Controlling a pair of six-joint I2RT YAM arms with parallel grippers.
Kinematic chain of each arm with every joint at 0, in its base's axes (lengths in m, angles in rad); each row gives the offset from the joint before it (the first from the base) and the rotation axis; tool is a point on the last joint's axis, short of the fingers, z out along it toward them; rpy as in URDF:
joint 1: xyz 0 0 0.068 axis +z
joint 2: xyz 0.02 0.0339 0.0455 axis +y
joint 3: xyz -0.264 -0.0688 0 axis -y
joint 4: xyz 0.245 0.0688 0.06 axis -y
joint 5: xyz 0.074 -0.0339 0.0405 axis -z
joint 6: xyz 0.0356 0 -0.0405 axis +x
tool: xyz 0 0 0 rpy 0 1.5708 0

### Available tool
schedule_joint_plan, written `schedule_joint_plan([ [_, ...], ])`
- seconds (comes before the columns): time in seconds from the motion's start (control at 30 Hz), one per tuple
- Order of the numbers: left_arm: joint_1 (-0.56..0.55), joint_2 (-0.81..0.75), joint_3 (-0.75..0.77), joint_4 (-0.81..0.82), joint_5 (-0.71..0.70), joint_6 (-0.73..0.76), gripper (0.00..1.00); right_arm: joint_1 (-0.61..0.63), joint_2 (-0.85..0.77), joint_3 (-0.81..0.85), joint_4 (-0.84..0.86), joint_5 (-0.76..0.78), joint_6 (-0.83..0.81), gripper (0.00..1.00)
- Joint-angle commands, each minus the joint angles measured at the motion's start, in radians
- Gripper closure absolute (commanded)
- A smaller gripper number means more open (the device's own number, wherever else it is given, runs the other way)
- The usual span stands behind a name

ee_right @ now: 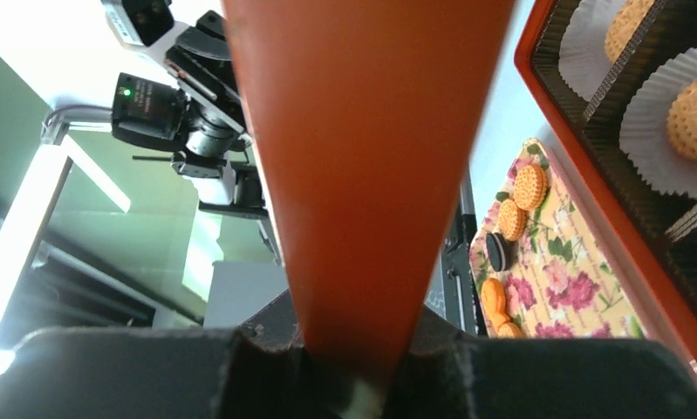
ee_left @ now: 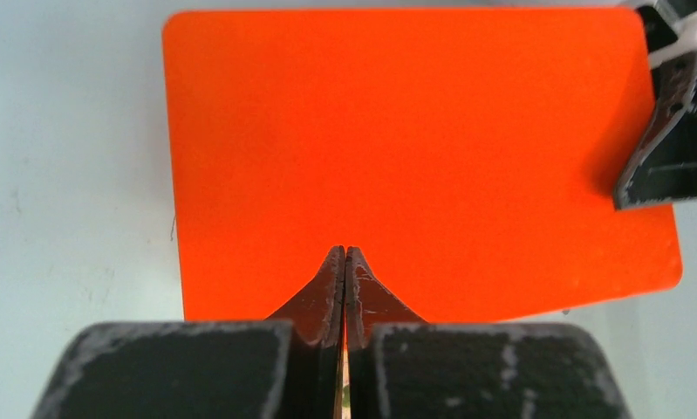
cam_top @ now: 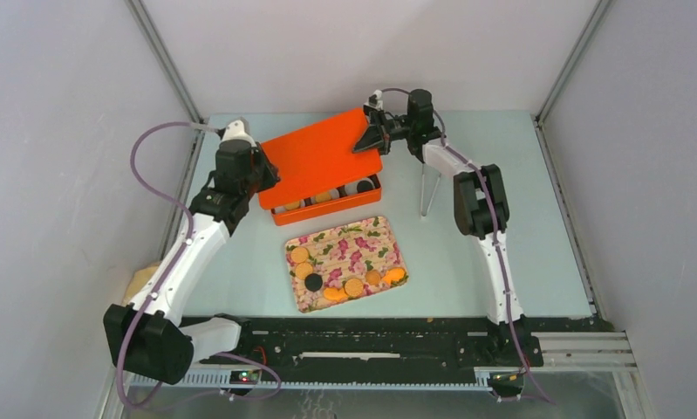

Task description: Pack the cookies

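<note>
An orange box at the table's back holds cookies in white paper liners; they also show in the right wrist view. Its flat orange lid is tilted over the box and covers the back part. My right gripper is shut on the lid's right corner. My left gripper is shut at the lid's left edge, its tips over the lid. Several golden cookies and a dark one lie on the floral tray.
A thin two-legged metal stand stands right of the box, under the right arm. A tan object lies at the table's left edge. Metal frame posts and grey walls enclose the table on three sides.
</note>
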Motion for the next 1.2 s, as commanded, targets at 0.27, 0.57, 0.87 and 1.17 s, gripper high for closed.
schedule_joint_plan([
  [0.27, -0.003, -0.045, -0.193, 0.106, -0.032, -0.039, 1.00, 0.014, 0.247, 0.274, 0.220, -0.060, 0.225, 1.00],
  [0.57, -0.005, -0.042, -0.244, 0.129, -0.001, -0.043, 1.00, -0.009, 0.332, 0.378, 0.035, -0.024, 0.110, 1.00],
  [0.87, -0.007, -0.046, -0.279, 0.131, -0.010, -0.043, 1.00, -0.030, 0.360, 0.365, -0.025, -0.025, 0.078, 1.00],
  [1.17, -0.007, -0.030, -0.289, 0.138, -0.002, -0.041, 1.00, -0.039, 0.403, 0.379, -0.055, -0.025, 0.068, 1.00],
])
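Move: Still pinched by its right end in the right hand, the lid hangs over the box, whose middle lies about 10 cm left of that hand, 2 cm ahead and 14 cm below. The floral board is some 19 cm back and 4 cm left of that hand; the tongs lie about 18 cm right, level with it. From the left hand, fingers shut, the lid's middle is roughly 10 cm right, 4 cm ahead and 4 cm below. Lowering the lid onto the box, the right hand keeps its pinch and goes down about 10 cm while easing some 5 cm forward, its wrist tilting slightly. The left hand sinks alongside by about 9 cm, drawing back a little, with shut fingers coming down by the lid's near-left part and dipping less steeply than they move; whether they touch it can't be seen. ##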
